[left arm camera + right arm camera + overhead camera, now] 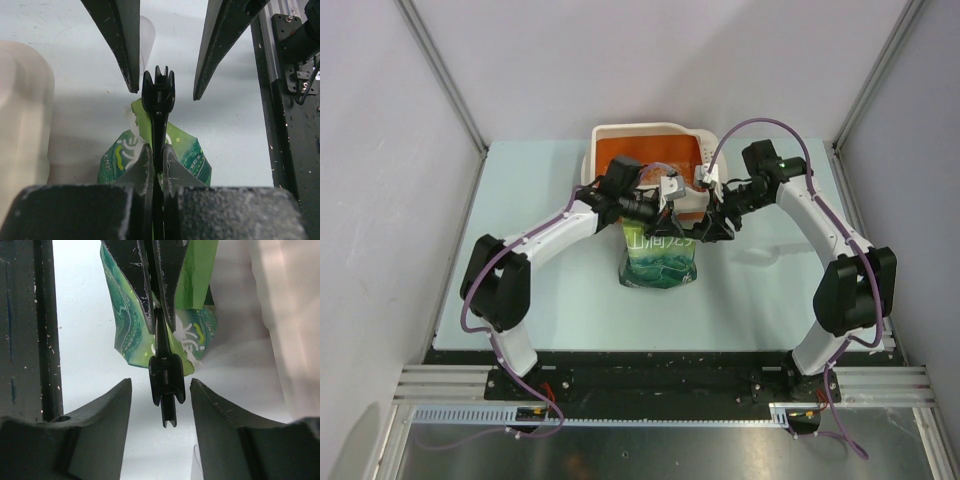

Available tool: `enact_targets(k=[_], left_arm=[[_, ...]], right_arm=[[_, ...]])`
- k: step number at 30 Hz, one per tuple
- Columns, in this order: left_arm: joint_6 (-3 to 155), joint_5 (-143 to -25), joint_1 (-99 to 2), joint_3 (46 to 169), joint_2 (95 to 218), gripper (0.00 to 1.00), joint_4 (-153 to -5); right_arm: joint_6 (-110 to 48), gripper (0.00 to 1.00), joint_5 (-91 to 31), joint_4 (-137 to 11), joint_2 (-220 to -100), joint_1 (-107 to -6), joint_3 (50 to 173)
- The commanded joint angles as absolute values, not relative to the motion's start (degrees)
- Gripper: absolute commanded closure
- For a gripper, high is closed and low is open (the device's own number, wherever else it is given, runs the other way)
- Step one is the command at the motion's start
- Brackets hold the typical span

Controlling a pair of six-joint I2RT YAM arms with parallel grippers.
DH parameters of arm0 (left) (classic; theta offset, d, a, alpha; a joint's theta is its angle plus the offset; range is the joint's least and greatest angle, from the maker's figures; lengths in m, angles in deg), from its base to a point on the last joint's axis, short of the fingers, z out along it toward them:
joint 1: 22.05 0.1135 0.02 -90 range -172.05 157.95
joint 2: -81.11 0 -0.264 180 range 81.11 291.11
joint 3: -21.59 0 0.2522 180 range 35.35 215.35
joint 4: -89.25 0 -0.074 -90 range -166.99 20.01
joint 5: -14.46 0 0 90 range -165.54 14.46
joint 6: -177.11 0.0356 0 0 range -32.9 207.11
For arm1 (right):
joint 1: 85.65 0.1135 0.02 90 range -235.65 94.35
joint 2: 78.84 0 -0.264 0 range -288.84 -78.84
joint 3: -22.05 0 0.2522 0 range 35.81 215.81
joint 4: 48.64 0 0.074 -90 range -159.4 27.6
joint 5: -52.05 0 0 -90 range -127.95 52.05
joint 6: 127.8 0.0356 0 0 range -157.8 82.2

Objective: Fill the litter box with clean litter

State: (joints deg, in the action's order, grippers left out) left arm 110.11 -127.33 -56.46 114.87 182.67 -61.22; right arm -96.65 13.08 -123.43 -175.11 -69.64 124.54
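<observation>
The litter box (618, 131), orange inside with a cream rim, stands at the back of the table; its pale wall also shows in the left wrist view (25, 110) and the right wrist view (290, 315). Just in front of it stands a green pouch (660, 262) with a long black clip (158, 95) across its top. My left gripper (158, 162) is shut on that clip. My right gripper (161, 383) is open, one finger on each side of the clip's free end (166, 385), touching neither side. No clean litter shows.
The two arms meet over the pouch just in front of the box. A black frame rail (290, 125) runs along the table's near edge. Grey walls close in the left, right and back.
</observation>
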Motion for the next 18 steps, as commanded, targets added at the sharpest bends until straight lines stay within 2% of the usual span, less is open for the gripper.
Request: enact_targets(k=[1, 6, 7, 8, 10, 11, 15, 18], left_arm=[[111.4, -129.6, -58.0, 117.0, 181.8, 1.00, -60.7], [111.0, -129.4, -58.1, 117.1, 182.0, 0.99, -60.7], [110.9, -129.2, -58.1, 117.1, 182.0, 0.90, -60.6], [110.7, -128.6, -58.1, 117.2, 182.0, 0.81, -60.6], [110.4, -127.6, -58.0, 116.8, 181.5, 0.61, -60.6], [110.7, -127.6, -57.6, 116.7, 181.1, 0.59, -60.6], [111.2, -128.0, -56.6, 114.5, 179.0, 0.50, -60.4], [112.0, -128.1, -56.2, 113.0, 178.1, 0.51, -60.3]], right_arm=[[-96.5, 0.48, 13.6, -123.0, -175.4, -69.6, 125.5], [-95.5, 0.64, 12.7, -122.1, -175.6, -69.3, 125.0], [-95.5, 0.70, 12.8, -122.3, -176.0, -69.3, 125.5], [-95.5, 0.85, 12.8, -122.6, -176.0, -69.3, 125.7], [-95.1, 0.95, 13.1, -123.0, -175.8, -69.8, 126.1], [-94.8, 1.00, 13.2, -122.9, -175.3, -70.3, 126.4], [-94.3, 1.00, 14.2, -125.2, -174.2, -73.2, 129.1], [-95.4, 1.00, 14.2, -128.8, -173.6, -74.2, 131.8]])
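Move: Between the two grippers hangs the black clip: its middle lies about 4 cm to the left hand's right, level with it, and likewise about 4 cm to the right hand's left. The left fingers are already shut on its jaws, while the right ones stand open around its handle end. The green litter bag is below the left hand, centred about 4 cm to its left and 11 cm down; the litter box lies some 24 cm ahead of that hand, 4 cm left. From the right hand the clear scoop is about 17 cm right, 3 cm ahead on the table. Closing on the clip's handle end, the right fingers pinch it while the left hand stays in place and still grips the jaws. The left fingers then open to about half and let go, and the right hand begins to draw the clip away to the right, about 1.5 cm, rising about 1 cm as it goes. ##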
